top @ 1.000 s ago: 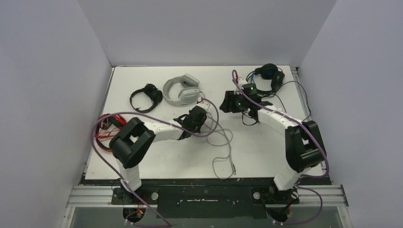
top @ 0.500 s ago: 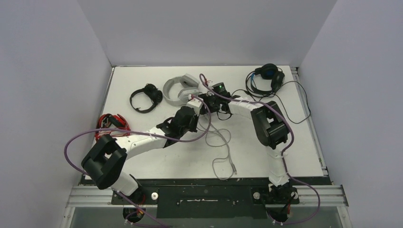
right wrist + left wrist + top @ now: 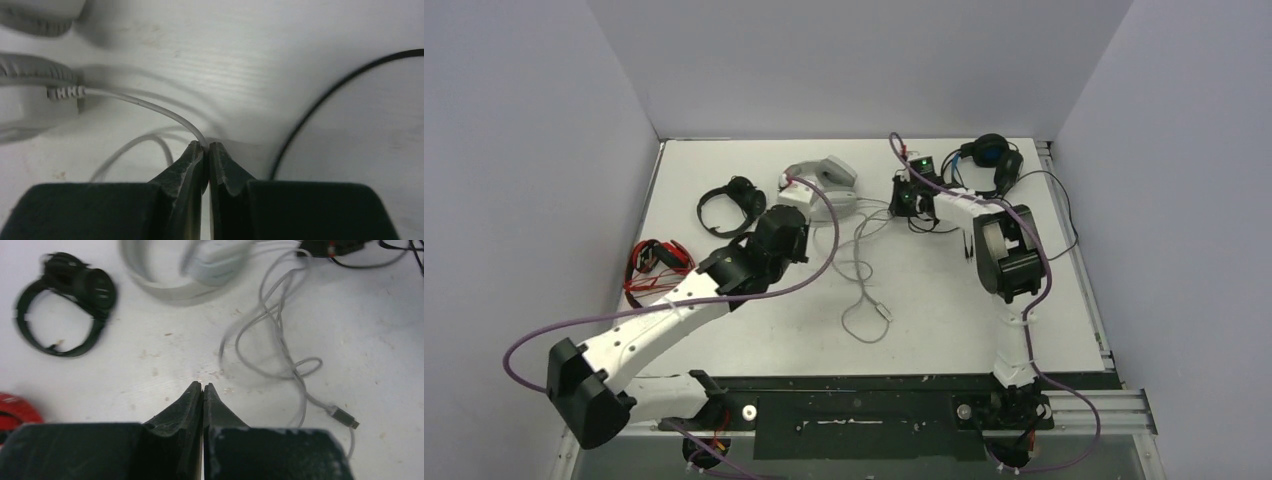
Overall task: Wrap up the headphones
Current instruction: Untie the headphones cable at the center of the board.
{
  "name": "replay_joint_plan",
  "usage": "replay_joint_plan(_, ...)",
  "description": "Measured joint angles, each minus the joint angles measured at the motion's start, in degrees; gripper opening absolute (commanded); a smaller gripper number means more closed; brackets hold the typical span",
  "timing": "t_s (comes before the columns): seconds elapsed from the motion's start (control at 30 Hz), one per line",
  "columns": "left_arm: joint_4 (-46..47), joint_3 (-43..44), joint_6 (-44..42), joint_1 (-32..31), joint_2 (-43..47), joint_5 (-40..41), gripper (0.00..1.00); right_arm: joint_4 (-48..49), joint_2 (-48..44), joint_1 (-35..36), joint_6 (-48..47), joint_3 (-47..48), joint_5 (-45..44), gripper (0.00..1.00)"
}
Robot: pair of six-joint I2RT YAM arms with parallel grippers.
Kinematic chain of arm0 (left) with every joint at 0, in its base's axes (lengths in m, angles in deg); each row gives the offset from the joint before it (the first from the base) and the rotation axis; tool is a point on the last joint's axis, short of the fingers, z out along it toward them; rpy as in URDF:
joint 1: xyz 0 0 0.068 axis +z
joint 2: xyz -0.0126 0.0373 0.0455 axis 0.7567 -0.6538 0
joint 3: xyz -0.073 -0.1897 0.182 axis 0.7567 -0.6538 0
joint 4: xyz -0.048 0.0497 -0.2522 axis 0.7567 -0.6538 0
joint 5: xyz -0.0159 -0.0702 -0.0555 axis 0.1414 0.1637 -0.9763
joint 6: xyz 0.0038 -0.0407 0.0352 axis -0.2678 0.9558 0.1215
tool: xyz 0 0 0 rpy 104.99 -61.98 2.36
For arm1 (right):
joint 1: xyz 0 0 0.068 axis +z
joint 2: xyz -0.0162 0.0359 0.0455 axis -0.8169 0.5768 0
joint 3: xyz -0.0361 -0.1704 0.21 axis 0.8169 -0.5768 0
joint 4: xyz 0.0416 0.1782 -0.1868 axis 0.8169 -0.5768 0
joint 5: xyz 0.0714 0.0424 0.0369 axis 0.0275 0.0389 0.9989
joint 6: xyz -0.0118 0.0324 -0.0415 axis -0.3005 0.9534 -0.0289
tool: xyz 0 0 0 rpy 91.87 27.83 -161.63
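The white-grey headphones (image 3: 826, 172) lie at the back centre, and their grey cable (image 3: 861, 262) trails in loops toward me, ending in a plug (image 3: 882, 312). My right gripper (image 3: 898, 196) is shut on that cable (image 3: 150, 107) a short way from the earcup (image 3: 30, 95). The left gripper (image 3: 794, 215) is shut and holds nothing; it hovers over bare table (image 3: 202, 386), short of the white-grey headphones (image 3: 210, 267) and left of the cable (image 3: 280, 340). Small black headphones (image 3: 732, 205) lie at the back left, red-and-black ones (image 3: 659, 262) at the left edge, black-and-blue ones (image 3: 986, 160) at the back right.
A thin black cable (image 3: 1064, 215) from the black-and-blue headphones runs along the table's right side and crosses the right wrist view (image 3: 320, 100). Grey walls close in the table on three sides. The purple arm cables (image 3: 814, 270) hang over the table.
My right gripper reached left to the white-grey headphones, closed on their cable and drew back right. The cable and plug slid up the table. The left arm stretched out leftward.
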Motion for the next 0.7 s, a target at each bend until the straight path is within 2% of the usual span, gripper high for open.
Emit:
replay_joint_plan(0.23,-19.80,15.89,-1.14,0.81,9.49,21.22,0.00,-3.69,0.00,-9.40,-1.40,3.98,-7.02,0.04)
replay_joint_plan(0.37,-22.25,21.77,-5.49,1.09,12.72,31.93,0.00,-6.45,0.00,-11.50,-2.38,6.36,-9.66,0.07)
replay_joint_plan(0.4,-22.21,21.90,-6.27,1.16,13.46,32.89,0.05,-6.80,0.00,-11.56,-2.69,6.88,-9.66,0.07)
replay_joint_plan(0.47,-22.08,21.79,-7.89,1.22,14.75,32.54,0.20,-6.97,-0.02,-11.41,-3.34,7.69,-9.11,0.07)
replay_joint_plan(0.53,-20.22,20.39,-8.52,1.33,15.65,28.15,0.33,-7.13,-0.07,-10.99,-3.58,7.72,-7.58,0.06)
replay_joint_plan(0.63,-15.39,14.05,-7.82,1.38,15.85,16.72,0.50,-7.37,-0.42,-10.10,-3.54,6.60,-4.59,0.06)
replay_joint_plan(0.7,-11.50,8.83,-7.28,1.16,14.51,8.94,0.57,-7.56,-1.51,-9.29,-3.50,4.72,-2.97,0.06)
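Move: The right hand pinches the grey headphones' cable just above the board. Their middle lies about 17 cm to its left and 4 cm ahead, the cable tangle 8 cm left and 10 cm back, and the black-blue headphones 25 cm right and 10 cm ahead. From the raised, shut left hand, the tangle lies some 13 cm right, 5 cm ahead and 18 cm below, the grey headphones 19 cm ahead and 5 cm right, and the small black headphones 18 cm left and 14 cm ahead. Keeping its pinch on the grey cable close to the ear cup, the right hand tugs it about 13 cm right and 6 cm forward towards the black-blue headphones, turning some 15 degrees clockwise, then eases partly back. The left hand, its shut fingers apparently empty, swings up nearly 20 cm and left 15 cm, tipping upward and turning counter-clockwise, then comes back right and down about 8 cm each way as its fingers open halfway. ##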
